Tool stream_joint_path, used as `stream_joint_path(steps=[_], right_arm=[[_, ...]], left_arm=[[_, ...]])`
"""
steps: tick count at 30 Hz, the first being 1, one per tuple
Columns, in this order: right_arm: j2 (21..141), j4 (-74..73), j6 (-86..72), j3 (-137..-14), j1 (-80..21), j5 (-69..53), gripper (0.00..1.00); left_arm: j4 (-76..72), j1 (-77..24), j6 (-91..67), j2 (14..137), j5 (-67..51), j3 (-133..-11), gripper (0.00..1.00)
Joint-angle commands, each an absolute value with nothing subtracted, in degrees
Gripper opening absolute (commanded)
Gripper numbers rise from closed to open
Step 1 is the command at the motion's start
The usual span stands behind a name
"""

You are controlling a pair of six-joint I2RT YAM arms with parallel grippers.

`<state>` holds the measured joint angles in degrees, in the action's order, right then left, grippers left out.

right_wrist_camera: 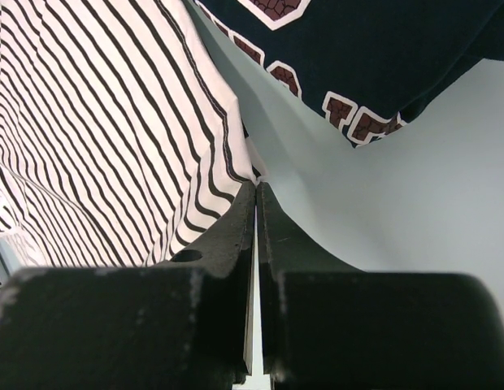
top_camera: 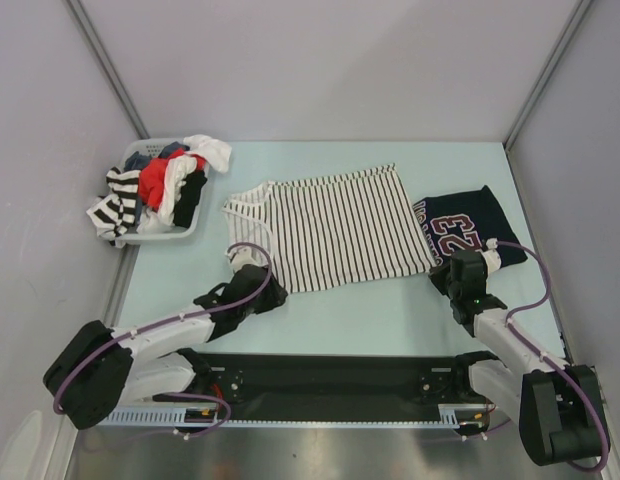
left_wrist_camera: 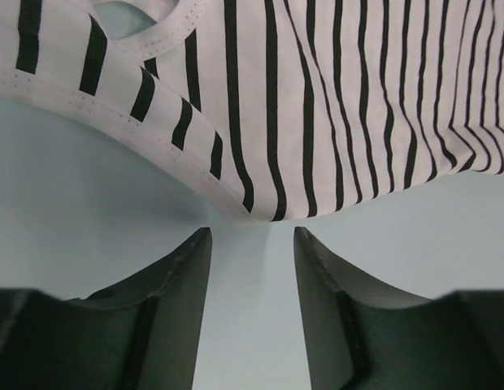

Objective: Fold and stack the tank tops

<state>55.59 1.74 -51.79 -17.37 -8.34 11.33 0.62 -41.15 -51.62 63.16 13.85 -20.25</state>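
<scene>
The white striped tank top [top_camera: 330, 225] lies spread flat in the middle of the table. The dark navy jersey [top_camera: 465, 225] with "23" sits folded to its right. My left gripper [top_camera: 278, 290] is low at the striped top's near left edge. In the left wrist view it [left_wrist_camera: 252, 236] is open, with only bare table between the fingers and the striped hem [left_wrist_camera: 260, 207] just past the tips. My right gripper [right_wrist_camera: 257, 187] is shut, pinching the near right corner of the striped top [right_wrist_camera: 97, 122]. The navy jersey [right_wrist_camera: 382, 57] lies just beyond it. In the top view this gripper [top_camera: 440, 268] sits between the two tops.
A white basket [top_camera: 185, 230] at the back left holds a heap of mixed clothes [top_camera: 160, 185]. Grey walls close in the table on the left, back and right. The arms' black base rail [top_camera: 330, 385] runs along the near edge.
</scene>
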Motion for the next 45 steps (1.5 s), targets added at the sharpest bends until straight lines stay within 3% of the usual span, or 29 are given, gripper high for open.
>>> stream_joint_path(steps=[1,2,5,7,11,16,21,22,23,34,45], right_arm=[[55.8,2.5,-51.0,-17.7,-8.5,13.0,0.00],[55.7,2.5,-51.1,-17.7,-8.5,13.1,0.00],[55.9,2.5,-51.0,-17.7,-8.6,12.8,0.00],[56.0,2.6,-50.9,-17.8,-8.5,12.7,0.00],[56.3,3.0,-50.8,-17.8,-8.5,12.3,0.00],[56.4,3.2,-50.7,-17.8,-8.5,11.8,0.00],[56.2,3.3,-50.5,-17.8,-8.5,11.6,0.00],[56.0,3.3,-50.4,-17.8,-8.5,11.7,0.00],[55.9,3.1,-50.3,-17.8,-8.5,11.6,0.00],[53.8,-12.1,-50.6,-20.9,-10.0,11.6,0.00],[51.2,-25.8,-50.5,-22.1,-14.0,14.0,0.00]], left_arm=[[-3.3,-41.8,-52.6,66.2,14.0,-21.0,0.49],[-3.7,-41.8,-52.6,66.7,13.8,-21.1,0.43],[-4.3,-42.0,-52.6,68.5,14.1,-21.3,0.40],[-4.6,-42.0,-52.6,69.0,14.5,-21.4,0.40],[-3.8,-42.0,-52.2,70.4,15.6,-22.7,0.52],[-3.5,-42.0,-51.1,72.5,15.8,-24.0,0.47],[-2.8,-42.1,-50.1,75.1,16.7,-25.7,0.26],[-2.9,-42.1,-49.8,75.5,16.8,-25.8,0.19],[-2.6,-42.1,-49.6,75.9,17.0,-26.5,0.00],[18.3,-42.1,-43.6,67.0,19.9,-33.0,0.00],[24.4,-42.0,-44.4,59.4,14.0,-29.8,0.00]])
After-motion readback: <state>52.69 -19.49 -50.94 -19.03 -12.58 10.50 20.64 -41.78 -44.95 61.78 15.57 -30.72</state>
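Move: The striped tank top's near left corner lies just past the left hand's open fingers, about 2 cm ahead, 1 cm right and 2 cm below; the garment's middle is some 13 cm ahead and 12 cm right of that hand. The right hand already holds the near right corner; the bare table it goes to is about 6 cm back, 1 cm left and 4 cm below. From the right hand, the folded navy tank top's middle is roughly 10 cm ahead and 7 cm right. The left fingers shut on the striped tank top's near left corner after easing about 2 cm forward and down and slightly right, then lift it some 4 cm while drawing back and left, left side rolling up about 10 degrees. The right hand keeps its pinch almost still until that grip is made, then pulls its corner back about 6 cm and down, fingertips tipping down. ##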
